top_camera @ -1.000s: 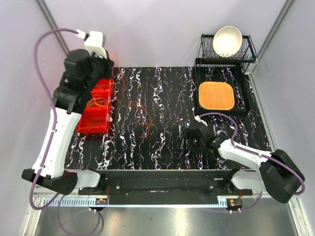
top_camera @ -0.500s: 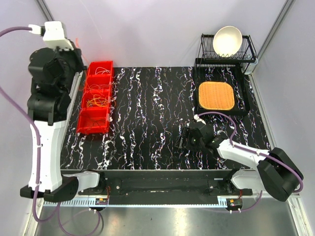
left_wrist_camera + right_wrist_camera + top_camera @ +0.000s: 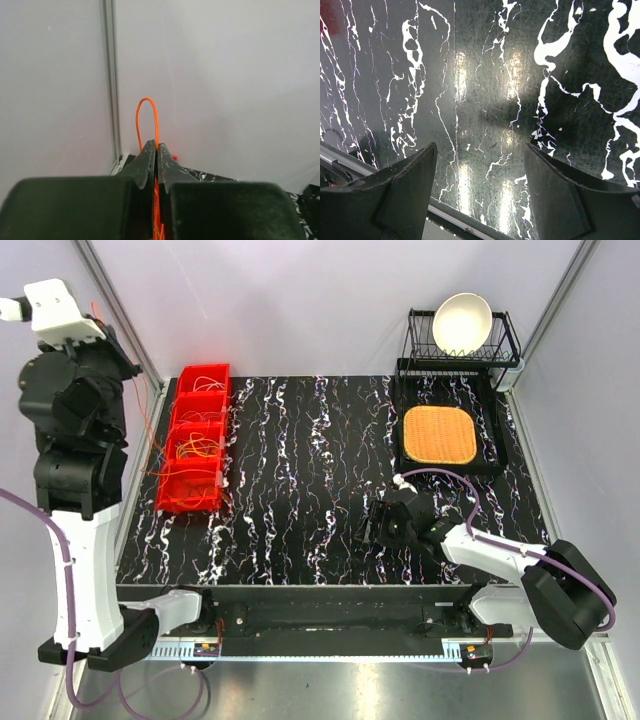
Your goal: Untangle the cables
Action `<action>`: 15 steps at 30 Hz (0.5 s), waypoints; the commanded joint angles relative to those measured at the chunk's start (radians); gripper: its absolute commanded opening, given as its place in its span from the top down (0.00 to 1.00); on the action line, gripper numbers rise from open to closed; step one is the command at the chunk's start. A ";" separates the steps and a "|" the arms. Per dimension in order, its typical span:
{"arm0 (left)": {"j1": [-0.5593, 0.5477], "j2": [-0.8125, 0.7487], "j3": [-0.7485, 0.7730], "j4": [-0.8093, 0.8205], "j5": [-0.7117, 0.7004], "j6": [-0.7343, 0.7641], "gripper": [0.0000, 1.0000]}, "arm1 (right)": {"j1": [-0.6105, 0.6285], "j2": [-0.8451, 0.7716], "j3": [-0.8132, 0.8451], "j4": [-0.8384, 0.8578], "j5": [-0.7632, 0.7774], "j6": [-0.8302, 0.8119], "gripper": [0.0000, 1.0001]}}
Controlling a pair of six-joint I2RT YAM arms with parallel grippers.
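The cables [image 3: 197,448] lie as orange and yellow loops in the red bins [image 3: 180,502] at the table's left. My left gripper [image 3: 121,347] is raised high at the far left, beyond the bins. It is shut on a thin orange cable [image 3: 146,115]. The cable loops up past my left gripper [image 3: 156,145] in the left wrist view. Thin orange strands [image 3: 152,425] trail from the arm down to the bins. My right gripper [image 3: 372,526] is open and empty, low over the black marbled surface [image 3: 485,90], as the right wrist view [image 3: 480,150] shows.
A black dish rack holding a white bowl [image 3: 462,322] stands at the back right. An orange woven mat [image 3: 438,433] lies on a black tray in front of it. A grey wall and a metal post [image 3: 110,80] are close ahead of the left gripper.
My left arm has swung left and up, away from over the bins, drawing the orange cable with it. The orange loops once on the table are gone. The right arm barely moved.
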 commanded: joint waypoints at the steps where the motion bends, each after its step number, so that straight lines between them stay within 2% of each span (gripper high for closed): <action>1: 0.019 -0.025 -0.131 0.082 -0.080 0.041 1.00 | 0.002 0.000 0.000 0.040 -0.015 -0.016 0.25; 7: 0.064 -0.031 -0.246 0.135 -0.063 0.032 1.00 | 0.002 0.008 0.000 0.042 -0.023 -0.019 0.25; 11: 0.088 -0.020 -0.225 0.132 -0.031 0.024 1.00 | 0.002 0.011 0.004 0.044 -0.022 -0.019 0.25; 15: 0.095 -0.005 -0.121 0.120 -0.014 -0.005 1.00 | 0.002 0.016 0.006 0.044 -0.022 -0.021 0.24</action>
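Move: The left hand, shut on the orange cable, is high up: the red bin's nearest compartment lies about 55 cm below it, only some 3 cm ahead and 2 cm left. The compartment holding the yellow cable is at a similar depth, roughly 14 cm ahead and 2 cm left of the hand; the purple cable's compartment is about 27 cm ahead and 3 cm left. From the right hand, the nearest compartment is some 39 cm left, 12 cm ahead and about level. The left hand keeps its pinch on the orange cable, a small loop standing above the fingertips, and sinks about 9 cm towards the red bin while easing some 4 cm forward and 3 cm left, slowing to a near stop at the end. On the way its nearly level fingers tip down by roughly 10 degrees and swing slightly counter-clockwise, letting the hanging strands down over the nearest compartment. ##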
